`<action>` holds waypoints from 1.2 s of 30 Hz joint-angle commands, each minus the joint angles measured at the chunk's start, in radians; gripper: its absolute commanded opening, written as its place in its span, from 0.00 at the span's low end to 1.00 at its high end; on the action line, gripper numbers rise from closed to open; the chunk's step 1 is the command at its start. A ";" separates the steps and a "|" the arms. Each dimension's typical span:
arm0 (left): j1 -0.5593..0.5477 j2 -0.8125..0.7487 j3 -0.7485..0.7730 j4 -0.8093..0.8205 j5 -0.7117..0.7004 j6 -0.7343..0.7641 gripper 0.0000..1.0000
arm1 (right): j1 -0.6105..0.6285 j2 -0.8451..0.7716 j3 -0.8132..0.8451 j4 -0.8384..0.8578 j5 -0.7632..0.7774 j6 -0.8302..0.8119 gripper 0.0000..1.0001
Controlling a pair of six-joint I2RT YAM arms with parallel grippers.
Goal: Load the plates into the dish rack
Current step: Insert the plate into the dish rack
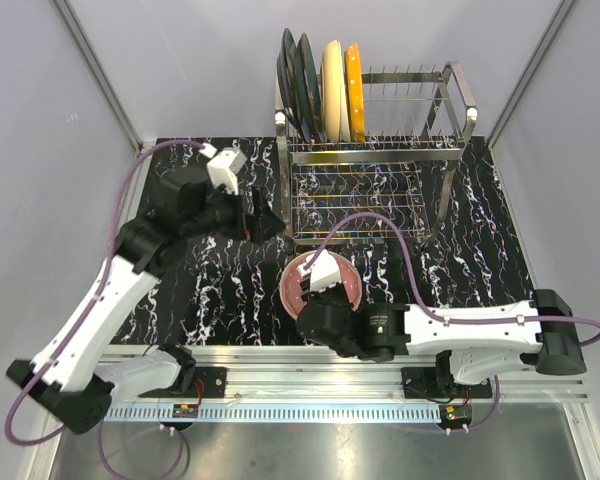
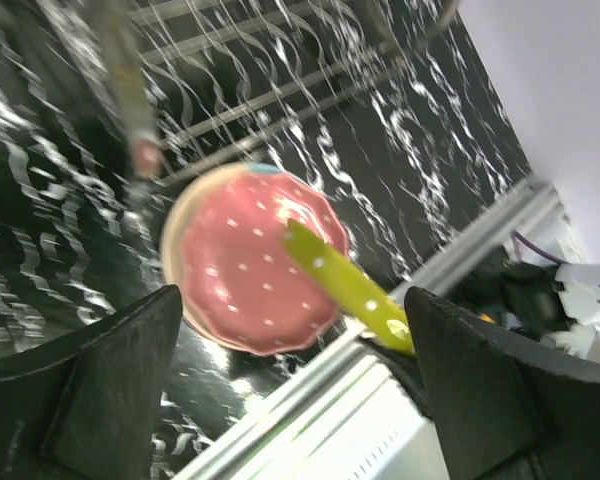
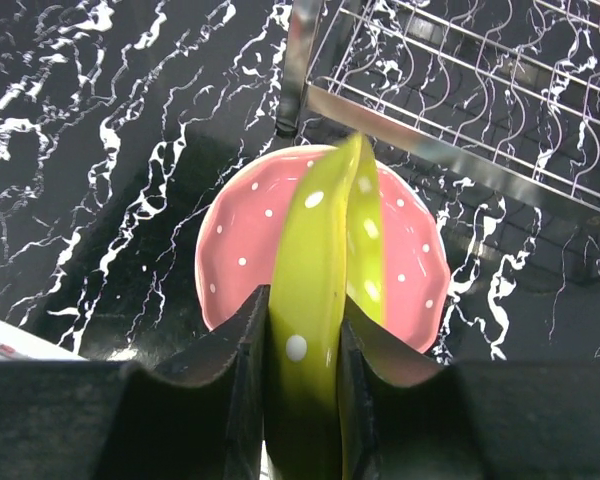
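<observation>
My right gripper (image 3: pixel 302 380) is shut on the rim of a green plate with white dots (image 3: pixel 325 250). It holds the plate edge-up over a pink dotted plate (image 3: pixel 245 250) that lies flat on the table. In the top view the right gripper (image 1: pixel 315 295) covers most of the pink plate (image 1: pixel 350 287). The left gripper (image 2: pixel 300 400) is wide open and holds nothing. It looks down at the pink plate (image 2: pixel 245 270) and the green plate (image 2: pixel 345 280). In the top view the left gripper (image 1: pixel 260 222) sits left of the dish rack (image 1: pixel 380 150). The rack holds three dark plates (image 1: pixel 292 85), a cream one (image 1: pixel 332 85) and an orange one (image 1: pixel 356 90).
The black marbled table top (image 1: pixel 220 290) ends at an aluminium rail (image 1: pixel 310 355) along the near edge. The rack's lower wire tier (image 1: pixel 360 200) lies just behind the pink plate. A purple cable (image 1: pixel 380 225) loops over the right arm. Grey walls close in both sides.
</observation>
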 commanded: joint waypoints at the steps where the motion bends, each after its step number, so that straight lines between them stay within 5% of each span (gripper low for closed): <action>1: 0.005 -0.116 -0.010 0.011 -0.210 0.079 0.99 | -0.022 -0.099 0.040 0.084 0.014 -0.078 0.00; 10: 0.003 -0.330 -0.245 0.095 -0.476 0.139 0.99 | -0.080 -0.192 0.065 0.103 -0.083 -0.118 0.00; 18: 0.003 -0.407 -0.429 0.203 -0.509 0.158 0.99 | -0.108 -0.273 0.109 0.052 -0.059 -0.089 0.00; 28: 0.003 -0.416 -0.455 0.198 -0.559 0.175 0.99 | -0.113 -0.409 0.247 0.068 0.003 -0.236 0.00; 36: 0.002 -0.439 -0.464 0.198 -0.566 0.178 0.99 | -0.111 -0.325 0.450 0.080 0.021 -0.394 0.00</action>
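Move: The green dotted plate is already in the right hand. The rack slot it is meant for, just right of the orange plate, lies about 30 cm ahead of that hand, 13 cm right and 10 cm higher. The orange plate stands 4 cm left of the slot; the pink plate lies some 6 cm ahead of the hand, 1 cm right and 16 cm down. From the empty left hand the slot is about 23 cm ahead and 22 cm right, near its height. The green plate, still pinched by its rim, is carried up some 21 cm from over the pink plate, fastest near the end. The right hand also shifts about 8 cm right, rolling its left side up some 20 degrees and tipping its fingers up slightly. Already clear of the plate, the wide-open left hand backs off about 12 cm left, rises briefly, then sinks, turning counter-clockwise. ##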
